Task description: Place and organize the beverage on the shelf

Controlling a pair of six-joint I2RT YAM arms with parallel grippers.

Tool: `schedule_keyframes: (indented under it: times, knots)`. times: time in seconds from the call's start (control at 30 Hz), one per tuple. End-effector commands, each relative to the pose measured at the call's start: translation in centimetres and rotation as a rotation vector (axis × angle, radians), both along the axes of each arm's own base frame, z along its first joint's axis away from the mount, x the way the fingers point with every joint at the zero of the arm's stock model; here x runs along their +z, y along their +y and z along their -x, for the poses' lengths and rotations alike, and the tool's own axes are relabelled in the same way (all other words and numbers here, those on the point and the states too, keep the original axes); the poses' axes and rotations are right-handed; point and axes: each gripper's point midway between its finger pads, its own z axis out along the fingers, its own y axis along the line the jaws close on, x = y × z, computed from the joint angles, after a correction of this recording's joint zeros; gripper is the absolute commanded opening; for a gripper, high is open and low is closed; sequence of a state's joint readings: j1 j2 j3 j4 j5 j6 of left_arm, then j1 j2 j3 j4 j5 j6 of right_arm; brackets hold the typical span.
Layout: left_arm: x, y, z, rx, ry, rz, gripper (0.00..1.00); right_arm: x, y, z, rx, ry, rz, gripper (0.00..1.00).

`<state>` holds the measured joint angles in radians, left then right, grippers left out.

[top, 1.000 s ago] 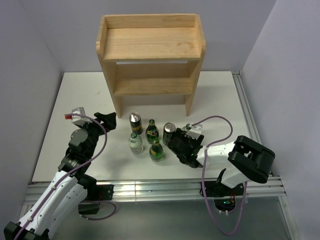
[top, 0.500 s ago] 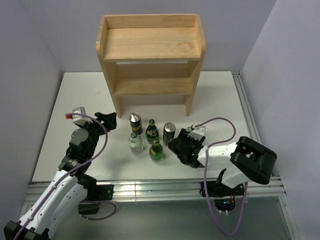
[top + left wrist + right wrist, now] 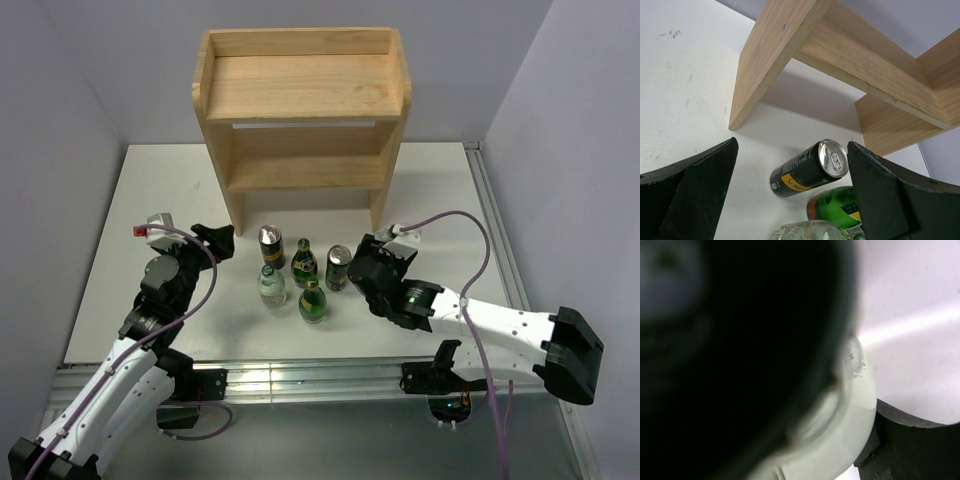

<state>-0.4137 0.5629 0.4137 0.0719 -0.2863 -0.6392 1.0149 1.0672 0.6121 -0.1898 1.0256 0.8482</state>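
Observation:
The wooden shelf (image 3: pixel 300 95) stands at the back, and both its boards are bare. In front of it stand two dark cans (image 3: pixel 271 245) (image 3: pixel 339 267), two green bottles (image 3: pixel 304 262) (image 3: pixel 313 300) and one clear bottle (image 3: pixel 270 286). A second clear bottle is not in view. My left gripper (image 3: pixel 213 240) is open and empty, left of the group. Its wrist view shows its gripper (image 3: pixel 795 200) facing the left can (image 3: pixel 807 169), a green bottle (image 3: pixel 840 205) and the clear bottle (image 3: pixel 807 231). My right gripper (image 3: pixel 362 265) holds a drink above the table, beside the right can. Its wrist view is filled by a dark blur.
The shelf's left side panel (image 3: pixel 765 65) stands just beyond the left can. White table (image 3: pixel 440 200) lies to the right of the shelf and drinks. A metal rail (image 3: pixel 300 375) runs along the near edge. Grey walls close in both sides.
My right arm has risen, lifting a drink beside the right can. The left arm and the other drinks have not moved.

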Motion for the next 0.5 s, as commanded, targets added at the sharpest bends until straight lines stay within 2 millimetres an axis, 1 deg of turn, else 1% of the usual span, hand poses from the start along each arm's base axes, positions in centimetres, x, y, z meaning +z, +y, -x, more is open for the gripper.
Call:
schedule_keyframes:
  times: [0.0, 0.03, 0.07, 0.13, 0.17, 0.23, 0.27, 0.33, 0.37, 0.43, 0.47]
  knots:
    - [1.8, -0.3, -0.3, -0.01, -0.059, 0.008, 0.98, 7.2, -0.8, -0.7, -0.051, -0.129, -0.028, 0.0]
    - [1.9, -0.3, -0.3, -0.011, -0.063, 0.011, 0.98, 8.0, -0.7, -0.7, -0.032, -0.13, -0.007, 0.0]
    - [2.1, -0.4, -0.3, -0.013, -0.067, 0.013, 0.98, 10.0, -0.5, -0.8, -0.024, -0.148, -0.024, 0.0]
    - [2.3, -0.4, -0.4, -0.013, -0.068, 0.015, 0.98, 11.9, -0.1, -0.9, 0.009, -0.146, 0.006, 0.0]
    - [2.4, -0.4, -0.4, -0.013, -0.071, 0.018, 0.98, 14.2, 0.2, -1.1, 0.014, -0.16, 0.001, 0.0]
    - [2.7, -0.5, -0.4, -0.014, -0.072, 0.021, 0.98, 16.8, 0.4, -1.3, 0.038, -0.173, 0.035, 0.0]
    - [2.8, -0.5, -0.4, -0.016, -0.075, 0.023, 0.98, 19.5, 0.7, -1.5, 0.04, -0.202, 0.015, 0.0]
    - [3.0, -0.5, -0.5, -0.017, -0.076, 0.026, 0.98, 22.3, 0.6, -1.7, 0.059, -0.228, 0.05, 0.0]
    - [3.1, -0.6, -0.5, -0.022, -0.074, 0.026, 0.98, 24.9, 0.9, -1.8, 0.063, -0.252, 0.029, 0.0]
    - [3.2, -0.7, -0.5, -0.022, -0.072, 0.023, 0.98, 27.3, 0.8, -2.1, 0.073, -0.268, 0.076, 0.0]
    - [3.5, -0.7, -0.5, -0.023, -0.076, 0.025, 0.98, 29.4, 1.1, -2.3, 0.078, -0.285, 0.069, 0.0]
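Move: The right hand already holds the clear bottle off the table. The shelf's top board, apparently where it is headed, has its middle some 31 cm ahead, 14 cm to the left and 23 cm higher; the middle board lies under that, about level with the hand. The nearest dark can stands about 2 cm ahead, 7 cm left and 13 cm below. From the left hand, the top board is roughly 30 cm ahead, 21 cm right and 16 cm up. The right hand keeps its grip on the clear bottle and hoists it almost straight up by about 22 cm, gathering speed, with only a slight drift forward and left that brings it nearer the shelf's top board. As it climbs beside and above the dark can, the wrist tips the fingers upward by some 10 degrees, mostly in the later part, and swings slightly counter-clockwise. ##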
